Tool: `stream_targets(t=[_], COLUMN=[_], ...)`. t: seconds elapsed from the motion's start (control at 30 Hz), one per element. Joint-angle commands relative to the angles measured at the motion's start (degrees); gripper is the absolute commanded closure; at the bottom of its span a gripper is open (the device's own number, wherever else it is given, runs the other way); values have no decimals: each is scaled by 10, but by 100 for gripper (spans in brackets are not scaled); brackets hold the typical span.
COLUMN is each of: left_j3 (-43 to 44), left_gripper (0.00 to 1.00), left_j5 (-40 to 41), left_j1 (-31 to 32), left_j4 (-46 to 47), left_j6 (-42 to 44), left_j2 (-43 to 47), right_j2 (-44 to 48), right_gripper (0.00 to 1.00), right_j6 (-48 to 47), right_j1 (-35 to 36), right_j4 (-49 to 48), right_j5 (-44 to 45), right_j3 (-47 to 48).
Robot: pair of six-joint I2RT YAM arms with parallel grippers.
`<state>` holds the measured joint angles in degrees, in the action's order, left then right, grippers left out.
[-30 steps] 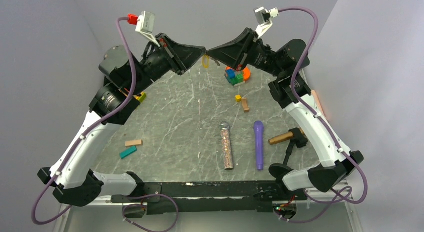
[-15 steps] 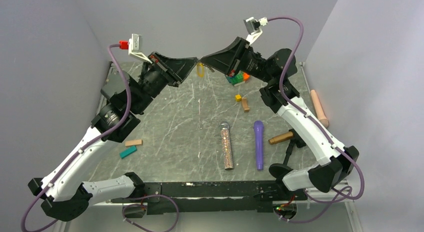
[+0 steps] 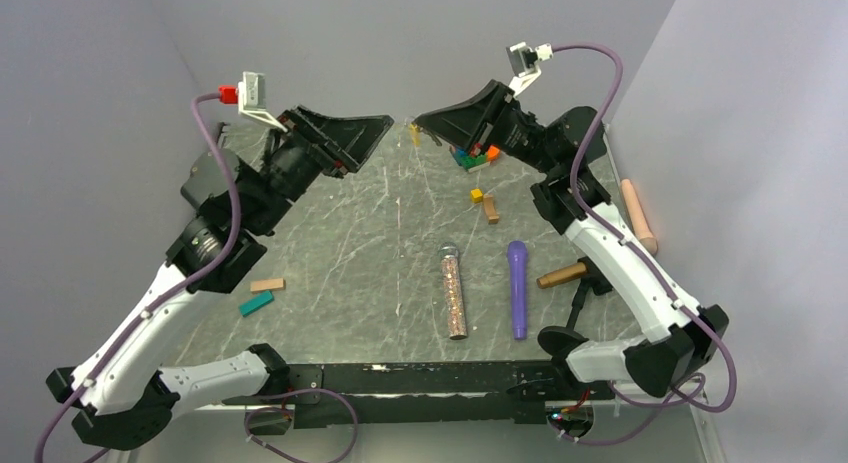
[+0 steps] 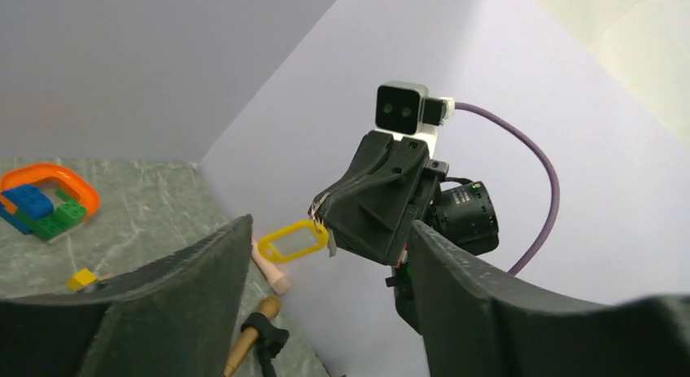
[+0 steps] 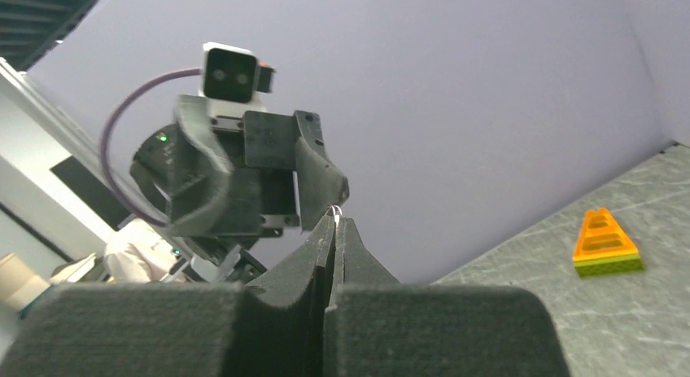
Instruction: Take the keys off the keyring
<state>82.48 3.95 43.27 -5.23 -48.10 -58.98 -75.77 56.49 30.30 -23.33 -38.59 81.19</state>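
My right gripper (image 3: 418,119) is shut on the thin wire keyring (image 5: 334,211), high above the far middle of the table. A flat yellow key tag (image 4: 293,240), with a grey metal key beside it, hangs from the ring below the right gripper's tips (image 4: 324,208); from above it shows as a small yellow piece (image 3: 414,135). My left gripper (image 3: 377,133) is open just left of it, not touching. In the left wrist view its dark fingers (image 4: 171,304) frame the tag with nothing between them. From the right wrist, my shut right gripper (image 5: 334,224) points at the open left gripper (image 5: 268,177).
Coloured blocks inside an orange frame (image 3: 472,155) lie under the right gripper. A small yellow cube (image 3: 477,195), a wood block (image 3: 491,211), a glitter tube (image 3: 454,291), a purple cylinder (image 3: 517,288) and a brown-handled tool (image 3: 562,275) lie nearer. Tan and teal blocks (image 3: 262,294) sit at left.
The left gripper has opened and drawn back to the left, away from the right gripper's tips. The right gripper stays shut on the ring, and the yellow tag still hangs from it.
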Motion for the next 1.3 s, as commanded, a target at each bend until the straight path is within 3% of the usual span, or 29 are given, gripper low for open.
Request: stream_targets(t=[0.0, 0.13, 0.3, 0.5, 0.57, 0.67, 0.77, 0.9, 0.97, 1.1, 1.27], left_j3=[36, 76, 118, 187, 194, 192, 186, 164, 161, 146, 89], left_gripper=[20, 12, 10, 9, 1, 1, 1, 1, 1, 1, 3], left_j5=[12, 0, -34, -76, -112, -130, -132, -171, -180, -248, -371], left_j1=[-3, -15, -45, -84, -93, -97, -104, -122, -128, -139, -144], left_j4=[-42, -126, -272, -439, -451, -459, -475, -460, -460, -446, -346], left_j6=[56, 121, 196, 238, 239, 238, 241, 247, 249, 246, 213], left_j2=[29, 39, 40, -14, -29, -41, -45, -36, -35, -43, -35], right_j2=[44, 62, 51, -68, -107, -162, -190, -148, -120, -86, -55], right_gripper=[100, 100, 100, 100, 100, 100, 100, 100, 100, 100, 100], right_j6=[-69, -144, -280, -367, -381, -400, -414, -429, -419, -410, -407], right_j1=[-1, -8, -12, -12, -11, -8, 2, 3, 3, 3, 3], right_j4=[82, 202, 456, 778, 842, 916, 951, 859, 808, 741, 693], right_j5=[12, 24, 114, 359, 380, 361, 328, 151, 108, 39, 20], right_j3=[-18, -26, 33, 191, 217, 245, 243, 182, 164, 154, 150])
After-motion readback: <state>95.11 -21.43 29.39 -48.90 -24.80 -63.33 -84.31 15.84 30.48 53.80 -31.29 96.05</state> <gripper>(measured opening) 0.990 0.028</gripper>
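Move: The keyring with its yellow tag hangs from my right fingertips, its middle about 1 cm left of that hand and 3 cm below. From my left hand it lies roughly 5 cm to the right, 1 cm ahead and 3 cm lower. Counted from my right hand, the glitter microphone lies on the table about 7 cm right, level fore and aft, and the purple microphone some 21 cm right, also level, both some 46 cm down. I keep the keyring pinched in my shut right fingers and swing it down towards the table, about 30 cm, forward and a little right and then back again, before lifting it some 9 cm; the fingertips tip steeply downward on the way. My left hand, already off the ring, opens fully, backs off left, then sinks about 12 cm while its fingers tilt from upward to slightly down. ##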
